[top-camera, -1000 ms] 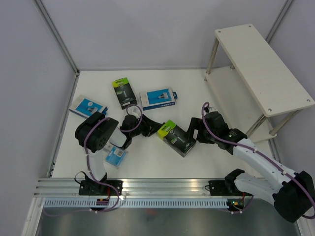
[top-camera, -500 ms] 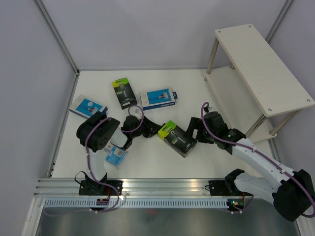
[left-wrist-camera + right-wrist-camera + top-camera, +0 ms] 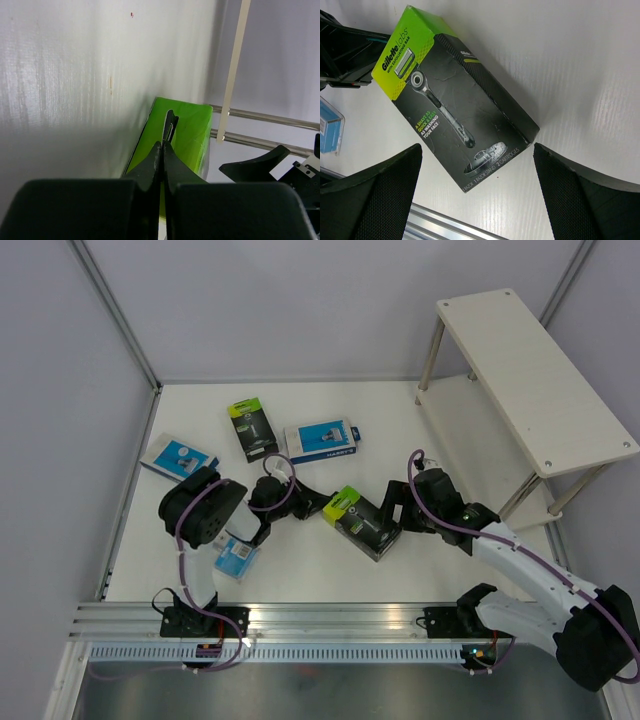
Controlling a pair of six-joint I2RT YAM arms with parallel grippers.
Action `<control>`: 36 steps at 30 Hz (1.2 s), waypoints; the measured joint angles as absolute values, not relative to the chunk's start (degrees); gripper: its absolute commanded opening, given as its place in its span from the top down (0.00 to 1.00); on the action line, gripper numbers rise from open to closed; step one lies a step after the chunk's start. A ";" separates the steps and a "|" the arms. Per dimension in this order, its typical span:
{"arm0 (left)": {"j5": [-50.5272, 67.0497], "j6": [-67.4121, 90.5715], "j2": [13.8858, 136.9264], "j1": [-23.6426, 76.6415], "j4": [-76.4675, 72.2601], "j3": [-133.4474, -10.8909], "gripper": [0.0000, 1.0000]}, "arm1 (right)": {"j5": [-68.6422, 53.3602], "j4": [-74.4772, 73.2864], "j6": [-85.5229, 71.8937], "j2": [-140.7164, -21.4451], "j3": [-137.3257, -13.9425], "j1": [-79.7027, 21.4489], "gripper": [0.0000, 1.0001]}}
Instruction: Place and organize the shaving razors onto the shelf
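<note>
A black razor box with a lime-green top (image 3: 363, 521) lies flat in the middle of the table. My left gripper (image 3: 320, 505) is shut, its tips (image 3: 163, 146) at the green end (image 3: 187, 135). A thin tab stands right at the tips; whether it is pinched I cannot tell. My right gripper (image 3: 477, 150) is open over the box's dark end (image 3: 485, 135), one finger on each side and neither touching it. A second black box (image 3: 253, 428), two blue-and-white boxes (image 3: 322, 441) (image 3: 178, 456) and a small blister pack (image 3: 236, 557) lie on the table. The shelf (image 3: 540, 370) stands at the far right with bare boards.
Grey walls with metal posts (image 3: 115, 315) close in the table on the left and at the back. An aluminium rail (image 3: 330, 618) runs along the near edge. The left arm's body (image 3: 195, 510) sits low between the blister pack and the left blue-and-white box.
My left gripper has closed its fingers at the green end of the middle box and edged slightly right. The right gripper stays open in place.
</note>
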State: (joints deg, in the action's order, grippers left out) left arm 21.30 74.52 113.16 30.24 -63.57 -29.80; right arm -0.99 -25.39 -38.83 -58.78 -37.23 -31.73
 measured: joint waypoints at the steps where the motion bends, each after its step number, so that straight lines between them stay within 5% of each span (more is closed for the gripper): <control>1: 21.12 74.35 113.03 30.28 -63.61 -29.63 0.98 | -0.60 -25.58 -38.46 -58.63 -37.32 -31.73 0.02; 19: 10.11 55.35 86.63 34.39 -42.52 -29.56 0.98 | 1.26 -25.36 -31.68 -55.02 -38.68 -31.73 0.02; 36: -3.79 35.16 75.09 46.37 -20.64 -38.52 0.98 | -2.07 -8.01 -24.69 -46.98 -30.37 -31.73 0.02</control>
State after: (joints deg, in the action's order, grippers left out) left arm -3.79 35.16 75.09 46.37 -20.64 -38.52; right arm -2.07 -8.01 -24.69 -46.98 -30.37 -31.73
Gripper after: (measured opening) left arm 0.026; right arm 0.979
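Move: The left hand already pinches the hang tab at the green end of the near Gillette box, whose middle lies about 7 cm to its right, 5 cm back and a touch lower. From that hand, the Harry's box is some 16 cm ahead and 3 cm left, the far Gillette box about 19 cm ahead and 21 cm left. The open right hand has the near box's middle about 7 cm left, 3 cm ahead and 7 cm below. Keeping its shut fingers on the hang tab, the left hand draws the green end of the near Gillette box up off the table by about 13 cm, easing back some 3 cm, while the wrist rolls roughly 40 degrees clockwise as seen along its fingers. The right hand, still wide open beside the box, rises about 6 cm with it and goes some 2 cm forward, tipping its fingers up about 25 degrees, with no touch on the box to be seen. ##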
